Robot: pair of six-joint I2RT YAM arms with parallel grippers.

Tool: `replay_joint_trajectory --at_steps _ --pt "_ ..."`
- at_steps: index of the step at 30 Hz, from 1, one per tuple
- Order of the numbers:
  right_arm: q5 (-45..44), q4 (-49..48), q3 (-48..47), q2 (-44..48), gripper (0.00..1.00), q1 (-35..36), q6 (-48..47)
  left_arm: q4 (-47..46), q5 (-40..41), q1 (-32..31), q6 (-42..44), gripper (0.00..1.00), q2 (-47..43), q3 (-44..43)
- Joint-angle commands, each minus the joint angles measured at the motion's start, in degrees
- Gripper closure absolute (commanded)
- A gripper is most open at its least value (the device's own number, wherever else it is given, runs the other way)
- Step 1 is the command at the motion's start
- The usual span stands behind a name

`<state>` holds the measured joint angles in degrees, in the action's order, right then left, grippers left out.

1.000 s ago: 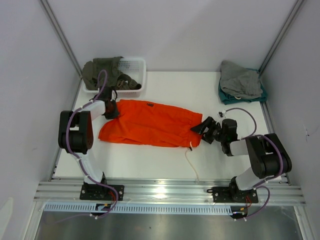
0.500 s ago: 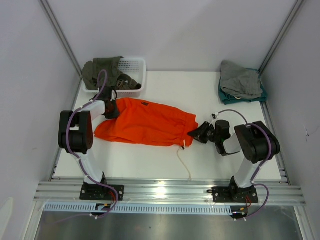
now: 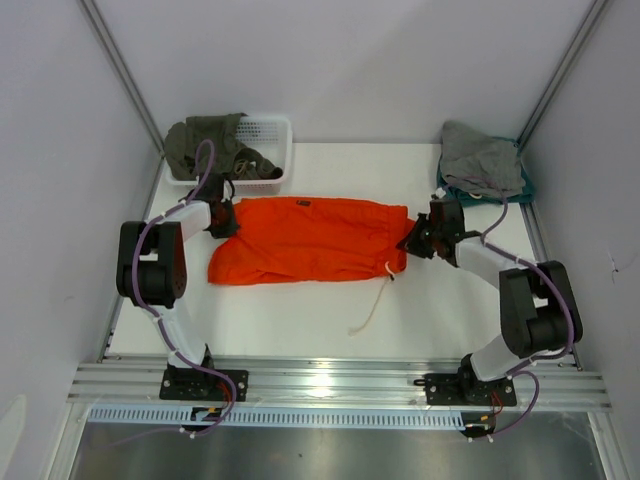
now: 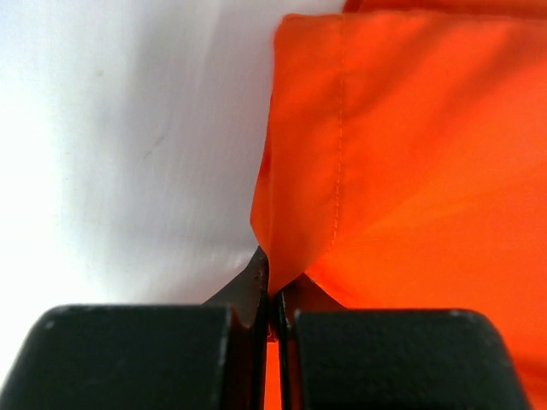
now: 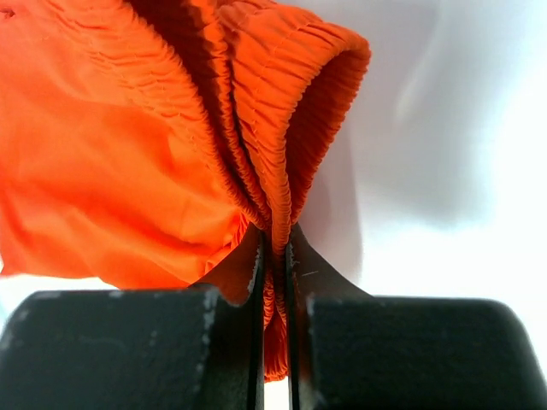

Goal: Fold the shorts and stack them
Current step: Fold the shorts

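Note:
The bright orange shorts (image 3: pixel 305 240) lie stretched across the middle of the white table, folded lengthwise, with a white drawstring (image 3: pixel 375 308) trailing toward the near edge. My left gripper (image 3: pixel 224 222) is shut on a hem corner of the shorts (image 4: pixel 299 231) at their left end. At the right end my right gripper (image 3: pixel 413 240) is shut on the gathered elastic waistband (image 5: pixel 282 171), which bunches up between its jaws.
A white basket (image 3: pixel 272 150) at the back left holds an olive-green garment (image 3: pixel 205 140). Grey (image 3: pixel 482 158) and teal (image 3: pixel 452 192) garments lie piled at the back right corner. Grey walls close in on both sides.
My right gripper closed on the waistband and carried it back and to the right, pulling the shorts taut and flatter. The drawstring slid along with them. The left gripper kept its hold.

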<state>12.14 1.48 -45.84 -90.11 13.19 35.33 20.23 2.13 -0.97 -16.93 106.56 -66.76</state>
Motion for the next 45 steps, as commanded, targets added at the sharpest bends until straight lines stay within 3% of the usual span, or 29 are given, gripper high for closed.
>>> replay_joint_trajectory --at_steps 1,10,14,18,21,26,31,35,39,45 --pt "-9.7 18.3 -5.9 3.1 1.00 -2.1 -6.7 -1.5 -1.3 -0.5 -0.1 1.00 -1.2 0.8" --pt "-24.7 35.6 -20.5 2.7 1.00 -4.0 -15.6 -4.5 -1.0 -2.9 -2.2 1.00 -5.4 5.1" --pt "-20.0 37.1 -22.8 1.2 1.00 -5.5 -16.9 -4.7 -1.2 -3.2 -2.5 0.98 -5.9 4.9" --pt "-19.4 40.1 -26.6 -0.6 1.00 -5.0 -18.3 -5.5 1.4 -4.3 -3.2 0.38 -9.4 7.1" --pt "-19.4 41.9 -29.6 -1.8 1.00 -4.4 -19.1 -8.0 2.1 -4.4 -4.5 0.19 -13.7 9.6" --pt "-19.8 42.8 -31.4 -2.5 1.00 -3.4 -19.7 -11.9 -1.7 -4.7 -8.5 0.16 -19.8 13.8" --pt "-19.4 44.4 -35.3 -3.6 1.00 -1.9 -20.1 -18.6 -3.5 -10.4 -12.4 0.15 -27.1 18.2" --pt "-19.8 47.1 -41.8 -6.2 1.00 1.9 -20.1 -23.0 -6.3 -14.6 -15.7 0.15 -27.2 18.6" --pt "-19.8 49.9 -49.1 -9.4 1.00 5.1 -20.0 -26.7 -3.5 -22.6 -18.9 0.15 -25.4 18.9" --pt "-18.5 50.2 -51.4 -10.4 1.00 6.2 -19.6 -41.5 -3.5 -26.1 -33.4 0.14 -22.5 23.8"
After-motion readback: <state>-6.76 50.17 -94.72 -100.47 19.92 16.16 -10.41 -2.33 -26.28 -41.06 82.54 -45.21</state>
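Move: The left hand pinches the left end of the shorts at table level; the middle of the shorts lies about 20 cm to its right and 2 cm back, with the black label some 17 cm right and 7 cm ahead. The white basket is roughly 22 cm straight ahead of it. From the right hand, which holds the waist end, the shorts' middle lies about 22 cm left, 1 cm ahead and 4 cm below; the drawcord knot is 4 cm left and 7 cm back, the folded stack 19 cm right and 21 cm ahead. Both hands keep their pinch on the shorts as they draw them to the right; after about 5 cm the left fingers open wide and let go, then that hand rises and sweeps right over the fabric towards the waist end, its wrist tilting up and to the right. The right hand, still gripping, pulls some 10 cm right, rolls until its fingers no longer lean left, then swings back left, forward and up, ending about 12 cm higher. ##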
